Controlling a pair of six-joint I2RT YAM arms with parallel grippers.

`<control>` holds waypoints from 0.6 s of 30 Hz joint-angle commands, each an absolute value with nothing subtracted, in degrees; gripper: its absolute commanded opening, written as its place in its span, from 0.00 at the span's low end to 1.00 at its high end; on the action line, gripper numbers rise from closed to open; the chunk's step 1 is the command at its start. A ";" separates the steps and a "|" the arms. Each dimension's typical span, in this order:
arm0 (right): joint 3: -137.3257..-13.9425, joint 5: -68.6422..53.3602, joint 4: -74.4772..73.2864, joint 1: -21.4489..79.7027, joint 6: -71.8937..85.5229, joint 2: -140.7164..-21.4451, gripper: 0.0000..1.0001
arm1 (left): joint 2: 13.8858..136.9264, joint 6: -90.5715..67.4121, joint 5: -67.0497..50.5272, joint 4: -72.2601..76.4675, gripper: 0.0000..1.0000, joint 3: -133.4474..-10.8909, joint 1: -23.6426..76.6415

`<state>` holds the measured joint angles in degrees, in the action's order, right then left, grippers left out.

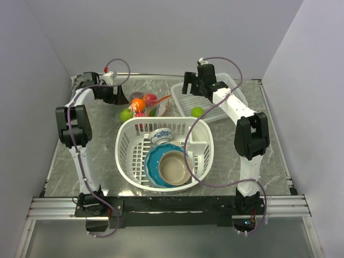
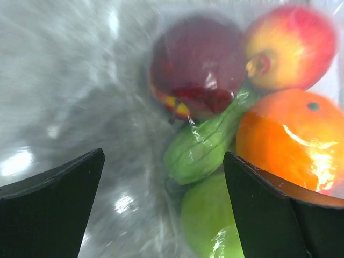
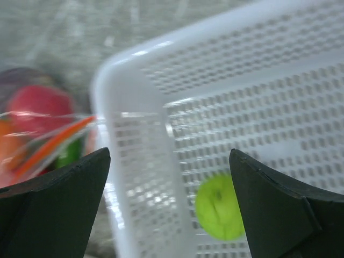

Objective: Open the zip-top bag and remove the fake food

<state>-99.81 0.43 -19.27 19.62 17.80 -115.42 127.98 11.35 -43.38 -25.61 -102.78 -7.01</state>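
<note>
The zip-top bag (image 1: 152,106) lies on the table behind the basket, its red-orange zip strip (image 3: 51,144) pointing toward the mesh tray. Inside it shows fake food: a maroon fruit (image 2: 196,64), a red-yellow fruit (image 2: 293,45), an orange (image 2: 290,140), a green vegetable (image 2: 207,145) and a green fruit (image 2: 209,220). My left gripper (image 1: 115,95) (image 2: 164,156) stands open just left of the bag, holding nothing. A single green fruit (image 1: 197,112) (image 3: 217,207) lies in the white mesh tray (image 1: 215,99). Over the tray's left edge, my right gripper (image 1: 196,83) (image 3: 169,153) is open with nothing in it.
A white laundry-style basket (image 1: 129,145) sits mid-table holding a blue bowl (image 1: 153,166), a tan bowl (image 1: 174,167) and a small patterned bowl (image 1: 160,135). Grey walls close in the table on three sides. The mesh tray's rim (image 3: 129,161) lies right under my right fingers.
</note>
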 commanded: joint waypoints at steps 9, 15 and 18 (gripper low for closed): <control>-102.29 3.95 -15.98 29.70 2.65 -108.45 1.00 | 129.73 18.81 -43.77 -28.65 0.91 -99.14 -0.35; -103.98 -1.65 -16.61 31.29 4.39 -110.48 1.00 | 130.43 19.50 -38.86 -33.65 0.01 -104.14 -0.79; -104.23 -4.21 -16.52 31.29 5.62 -111.18 1.00 | 129.20 20.21 -37.71 -34.71 0.01 -104.94 -3.51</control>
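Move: Just beyond the left fingertips is the bag's closed end, about 7 cm right, 3 back, 3 lower. From that hand the orange sits 8 cm right and 2 back, the purple fruit 8 right and 4 ahead, the green tomato 3 right and 7 back. From the right hand, the bag's orange-zipped mouth lies some 12 cm left, 1 back and 11 below; the red apple 16 left, 2 ahead; the dropped green apple 6 right, 4 back. Dipping about 3 cm and sliding some 6 cm to the right and a little back into the bag's closed end, the left hand shuts its wide-open fingers and pinches the plastic, turning roughly 10 degrees clockwise. The right hand, empty and open, climbs 7 cm off the tray and swings about 12 cm left and 6 back, high over the bag's mouth, turning counter-clockwise and tipping its fingers up. ##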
